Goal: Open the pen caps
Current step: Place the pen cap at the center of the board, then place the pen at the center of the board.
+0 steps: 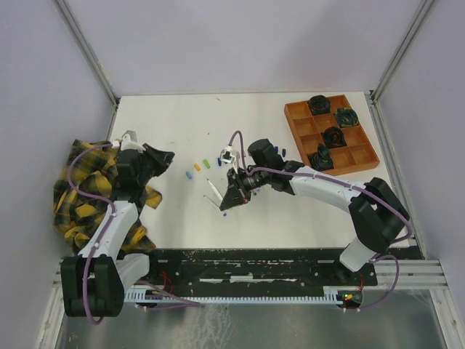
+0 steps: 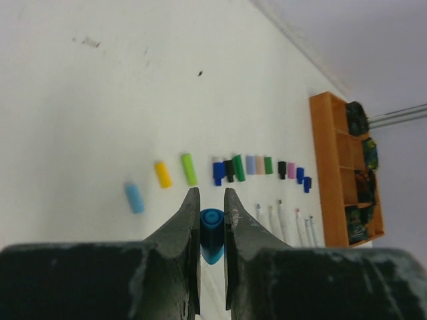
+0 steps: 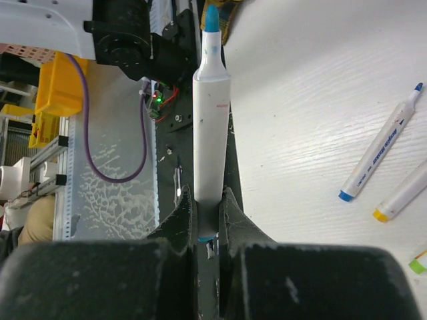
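Note:
My left gripper [image 2: 211, 200] is shut on a blue pen cap [image 2: 212, 235], held above the table with its open end facing outward. Beyond it a row of several pen caps lies on the white table, among them light blue [image 2: 134, 197], yellow [image 2: 163, 174] and green [image 2: 189, 169]. My right gripper [image 3: 207, 197] is shut on a white pen barrel [image 3: 211, 127] whose blue tip [image 3: 211, 19] is bare. From above, the left gripper [image 1: 167, 156] sits left of the caps [image 1: 196, 169], and the right gripper [image 1: 231, 195] is near the table's middle.
Several uncapped white pens [image 2: 283, 220] lie side by side right of the held cap, and two more [image 3: 380, 160] lie beside my right gripper. An orange tray [image 1: 293, 120] with black round objects stands at the back right. A yellow plaid cloth [image 1: 76, 193] covers the left edge.

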You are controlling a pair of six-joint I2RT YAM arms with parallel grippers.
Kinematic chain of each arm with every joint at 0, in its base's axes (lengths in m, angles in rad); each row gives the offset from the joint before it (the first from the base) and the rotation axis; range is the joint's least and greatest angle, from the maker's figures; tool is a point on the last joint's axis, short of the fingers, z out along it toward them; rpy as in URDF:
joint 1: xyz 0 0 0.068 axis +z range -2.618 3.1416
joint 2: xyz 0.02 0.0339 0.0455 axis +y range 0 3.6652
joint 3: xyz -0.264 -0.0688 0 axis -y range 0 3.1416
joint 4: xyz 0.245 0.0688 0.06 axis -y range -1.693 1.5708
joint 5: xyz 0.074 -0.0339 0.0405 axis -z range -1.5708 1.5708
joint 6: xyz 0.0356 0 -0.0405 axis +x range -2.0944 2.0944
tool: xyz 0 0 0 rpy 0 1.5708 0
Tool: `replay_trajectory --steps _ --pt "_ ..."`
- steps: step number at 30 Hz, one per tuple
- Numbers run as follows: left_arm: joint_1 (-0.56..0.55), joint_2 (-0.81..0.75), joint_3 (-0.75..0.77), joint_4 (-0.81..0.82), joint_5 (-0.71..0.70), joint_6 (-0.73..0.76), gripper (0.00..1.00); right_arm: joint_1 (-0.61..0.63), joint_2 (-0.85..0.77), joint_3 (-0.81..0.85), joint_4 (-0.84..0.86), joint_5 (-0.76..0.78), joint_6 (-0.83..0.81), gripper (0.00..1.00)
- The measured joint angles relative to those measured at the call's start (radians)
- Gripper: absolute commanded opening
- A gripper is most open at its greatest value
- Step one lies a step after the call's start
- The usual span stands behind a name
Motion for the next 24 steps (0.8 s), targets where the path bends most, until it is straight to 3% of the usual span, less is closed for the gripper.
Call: replay_trajectory --steps 6,24 --pt "0.002 0.012 -0.083 -0.047 -0.073 0.014 0.03 0.050 0.065 0.048 -0.087 0.099 -0.040 0.00" --pt "0.002 0.160 -0.058 -0.161 -0.185 0.021 0.03 0.209 0.231 0.208 -0.217 0.479 0.034 0.05"
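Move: The blue cap in the left fingers is bound for bare table beside the light blue cap, about 2 cm ahead, 3 cm left and 19 cm below that hand. The light blue cap lies some 5 cm ahead, straight in line; the yellow cap 8 cm ahead, 3 cm right. For the uncapped pen, the right hand's free spot is roughly 6 cm ahead, 8 cm left, 16 cm down; the blue-ended pen is 8 cm ahead, 4 cm left. The blue cap, still pinched in the left fingers, sinks about 11 cm towards the table beside the light blue cap, drifting a little left as the fingers tip down some 20 degrees, and slows almost to a stop above it. The uncapped pen, kept in the right fingers, meanwhile goes down 8 cm and left towards the blue-ended pen's outer side, its hand tipping down too. ##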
